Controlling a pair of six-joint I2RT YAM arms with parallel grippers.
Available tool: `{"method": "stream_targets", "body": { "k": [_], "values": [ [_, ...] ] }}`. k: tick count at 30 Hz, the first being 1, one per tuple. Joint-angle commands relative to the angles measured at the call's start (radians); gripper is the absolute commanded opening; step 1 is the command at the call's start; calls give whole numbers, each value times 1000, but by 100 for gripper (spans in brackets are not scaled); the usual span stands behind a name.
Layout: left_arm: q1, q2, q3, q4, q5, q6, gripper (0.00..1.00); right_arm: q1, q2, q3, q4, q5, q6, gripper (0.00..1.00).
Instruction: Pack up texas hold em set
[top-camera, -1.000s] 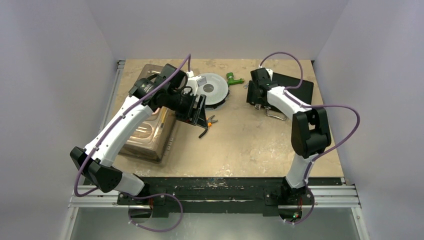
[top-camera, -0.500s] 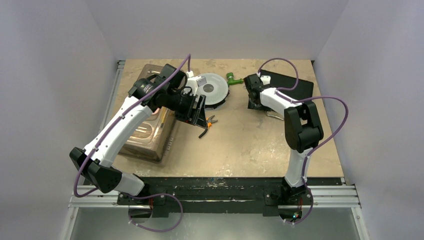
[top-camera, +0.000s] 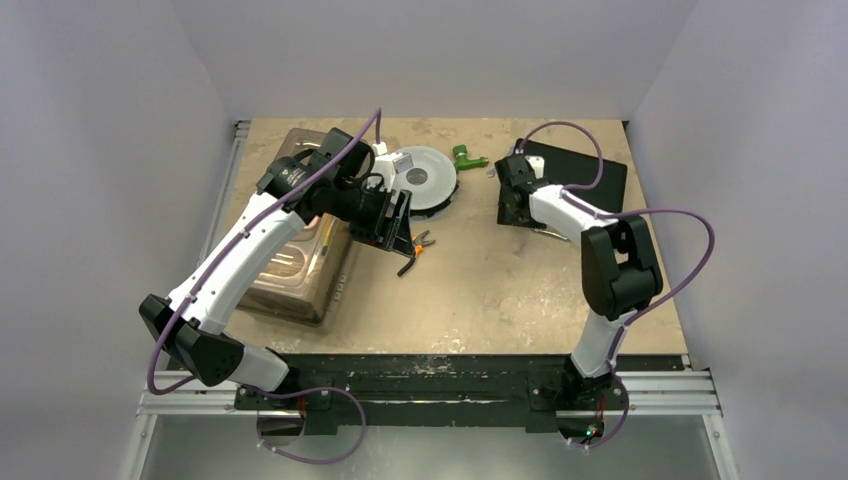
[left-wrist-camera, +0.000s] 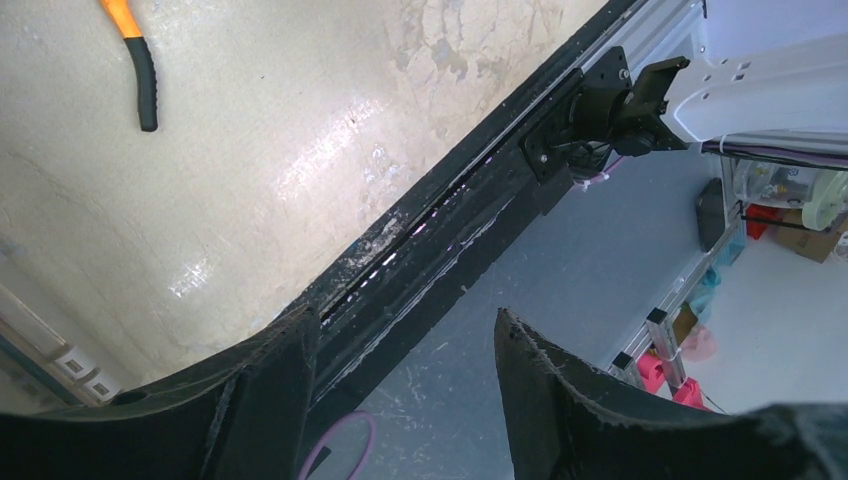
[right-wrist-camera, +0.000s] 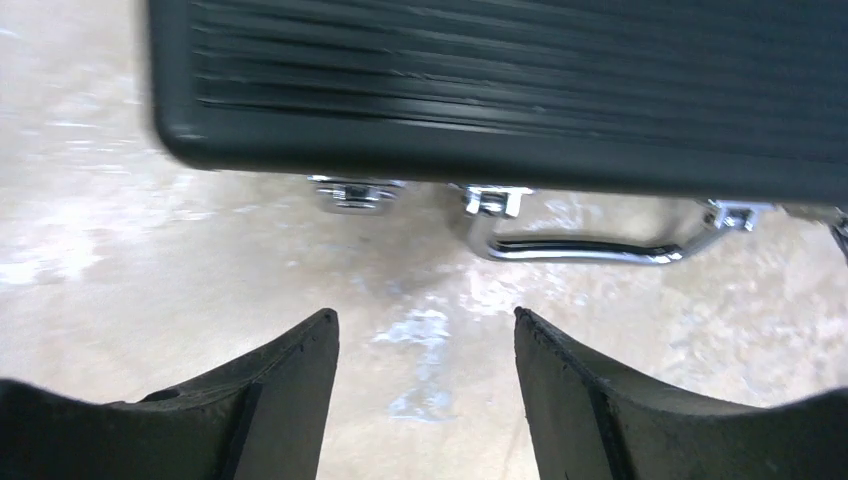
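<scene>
The texas hold em set shows as a shut black briefcase (top-camera: 585, 180) lying flat at the back right of the table. In the right wrist view its ribbed lid (right-wrist-camera: 500, 80) fills the top, with a chrome latch (right-wrist-camera: 350, 192) and a chrome handle (right-wrist-camera: 590, 245) on the side facing me. My right gripper (top-camera: 512, 205) (right-wrist-camera: 422, 320) hovers open over bare table just short of that side, by the latch, with nothing between its fingers. My left gripper (top-camera: 398, 238) (left-wrist-camera: 402, 315) hangs open and empty near the table's middle left, tilted toward the near edge.
A large clear plastic bin (top-camera: 300, 260) stands at the left under the left arm. A round grey disc spool (top-camera: 425, 180) and a green part (top-camera: 465, 157) lie at the back. Orange-and-black pliers (top-camera: 415, 250) (left-wrist-camera: 140, 60) lie just below the left gripper.
The right arm's elbow swung left, then back right, and its gripper now sits slightly nearer along the case's handle side. The left arm has not moved.
</scene>
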Motion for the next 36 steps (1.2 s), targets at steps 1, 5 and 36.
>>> {"method": "stream_targets", "body": {
  "k": [1,5,36],
  "values": [
    [-7,-6,5,10,19,12,63,-1,-26,80,67,-180,-24,61],
    [-8,-10,7,8,15,13,63,1,12,130,81,-207,19,49],
    [-6,13,23,-29,-20,27,63,9,157,108,192,163,-181,0]
  ]
}}
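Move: The right hand hangs, fingers parted, just in front of the closed black case. The case's left front corner is about 5 cm ahead and 4 cm left, roughly 2 cm lower, and the case's middle some 10 cm ahead and 10 cm right. The handle lies about 7 cm right and 1 cm ahead, and the green pipe fitting about 20 cm ahead and 12 cm left. From the left hand that corner is about 18 cm ahead, 30 cm right and well below. Shut fingertips come up against the case's left front corner and bear on it towards the right. To get there, the right hand arcs about 5 cm forward and 6 cm left, first rising slightly, closes its empty fingers on the way, and drops some 5 cm beside the corner. It then works forward and right, finally easing back while still going right, about 3 cm rightward in all. ##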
